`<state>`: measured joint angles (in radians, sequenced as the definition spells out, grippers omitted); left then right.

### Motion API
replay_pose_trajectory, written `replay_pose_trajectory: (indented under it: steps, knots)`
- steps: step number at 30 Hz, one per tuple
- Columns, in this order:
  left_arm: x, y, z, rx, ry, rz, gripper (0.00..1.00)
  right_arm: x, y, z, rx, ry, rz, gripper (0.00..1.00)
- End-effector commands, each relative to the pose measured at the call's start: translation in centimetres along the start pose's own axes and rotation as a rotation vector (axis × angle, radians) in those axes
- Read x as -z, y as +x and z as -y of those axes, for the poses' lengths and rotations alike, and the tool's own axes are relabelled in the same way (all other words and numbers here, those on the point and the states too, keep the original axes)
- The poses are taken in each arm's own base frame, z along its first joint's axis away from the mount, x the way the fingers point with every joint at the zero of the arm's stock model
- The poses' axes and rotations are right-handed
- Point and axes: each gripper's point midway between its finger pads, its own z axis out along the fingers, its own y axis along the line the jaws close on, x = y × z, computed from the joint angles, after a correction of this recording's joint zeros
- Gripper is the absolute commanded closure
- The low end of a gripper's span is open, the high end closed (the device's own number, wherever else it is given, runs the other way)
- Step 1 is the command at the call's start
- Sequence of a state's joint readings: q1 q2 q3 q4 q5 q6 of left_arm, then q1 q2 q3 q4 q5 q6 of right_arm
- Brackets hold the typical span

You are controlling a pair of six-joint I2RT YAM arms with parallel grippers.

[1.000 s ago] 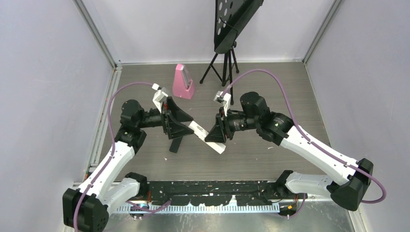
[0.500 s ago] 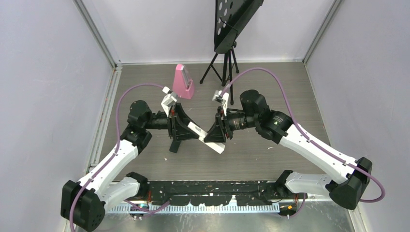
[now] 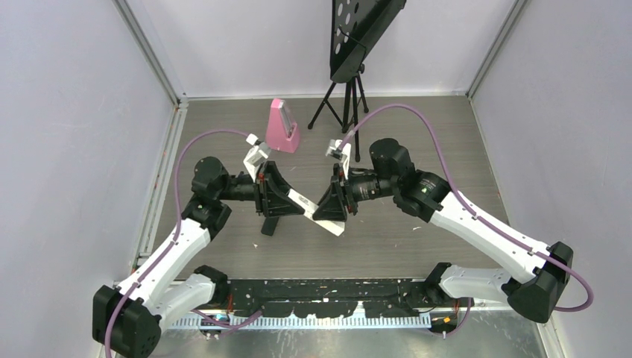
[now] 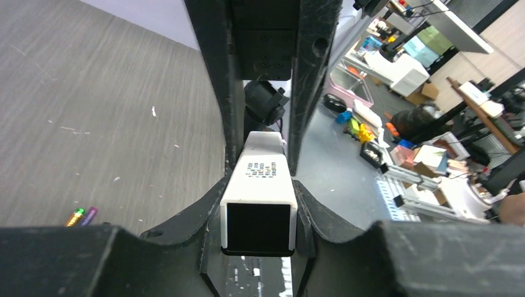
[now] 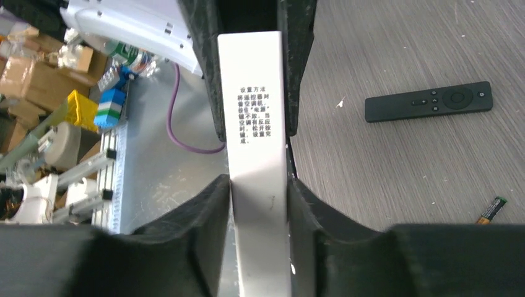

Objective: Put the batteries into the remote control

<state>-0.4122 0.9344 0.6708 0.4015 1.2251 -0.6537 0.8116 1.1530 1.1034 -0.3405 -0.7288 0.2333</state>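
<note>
A white bar-shaped remote [image 3: 311,207] hangs above the table between both arms. My left gripper [image 3: 285,197] is shut on its left end [image 4: 259,185], and the bar's dark end face points at the camera. My right gripper [image 3: 329,206] is shut on its other end [image 5: 257,154], whose printed side faces up. The black remote control [image 5: 428,101] lies flat on the table, buttons up; in the top view it lies [image 3: 272,223] under the left gripper. Two batteries [image 4: 82,216], one yellow-green and one purple, lie on the table together. A dark battery [image 5: 492,210] lies apart from them.
A pink metronome [image 3: 282,127] stands at the back of the table. A black music stand [image 3: 346,89] on a tripod stands behind the right gripper. Walls close in the table on the left, right and back.
My left gripper moved right toward the right gripper and closed its jaws on the white remote's end. The right gripper kept its hold and barely moved.
</note>
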Motion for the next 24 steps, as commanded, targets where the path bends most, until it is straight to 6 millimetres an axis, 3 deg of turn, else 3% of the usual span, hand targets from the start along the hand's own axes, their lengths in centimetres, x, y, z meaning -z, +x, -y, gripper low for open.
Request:
replay_pose_trajectory:
  steps: [1,3,6,8,12,15,21,24]
  knots:
    - [-0.3,-3.1,1.2,-0.207,0.033,0.036,1.0,0.1,-2.9,0.4,-0.001,0.065,0.122,0.39]
    - [-0.3,-3.6,1.1,-0.258,0.044,0.025,1.0,0.6,-3.5,1.6,-0.04,0.141,0.179,0.21]
    - [0.2,-5.0,0.3,-0.367,0.023,0.005,1.0,2.0,-6.4,1.8,-0.211,0.157,0.395,0.1]
    - [0.6,-5.8,-0.5,-0.4,0.006,-0.01,1.0,2.9,-8.0,1.7,-0.357,0.139,0.533,0.08]
    - [1.4,-8.2,-1.5,-0.454,0.002,-0.006,1.0,5.2,-8.8,4.2,-0.633,0.194,0.757,0.04]
    - [1.5,-9.7,-2.0,-0.485,0.003,0.007,1.0,6.5,-9.8,4.0,-0.757,0.048,0.916,0.0]
    - [1.5,-11.7,-1.6,-0.5,0.036,0.03,1.0,5.9,-11.7,2.5,-0.843,-0.201,0.925,0.01]
    - [1.5,-12.0,-1.1,-0.498,0.053,0.034,1.0,5.7,-12.4,2.3,-0.84,-0.247,0.914,0.09]
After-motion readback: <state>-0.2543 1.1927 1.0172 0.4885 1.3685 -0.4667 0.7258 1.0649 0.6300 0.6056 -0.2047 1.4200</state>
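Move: Both my hands hold the white remote control in mid-air. Its middle is about 4 cm to the right of my left hand and 3 cm nearer me; from my right hand it is about 1 cm left and 1 cm back. The batteries lie roughly 25 cm below my right hand, about 9 cm ahead and 4 cm right. The black remote is similarly low, some 10 cm ahead and 15 cm left of that hand. I open my right hand wide, letting go of the remote, and swing it about 9 cm forward and some 4 cm up, turning the wrist hard so its fingers point forward-left at the free end. My left hand keeps its pinch on the other end and carries the remote about 8 cm forward and 6 cm up, rolling some 20 degrees, forward side rising. ##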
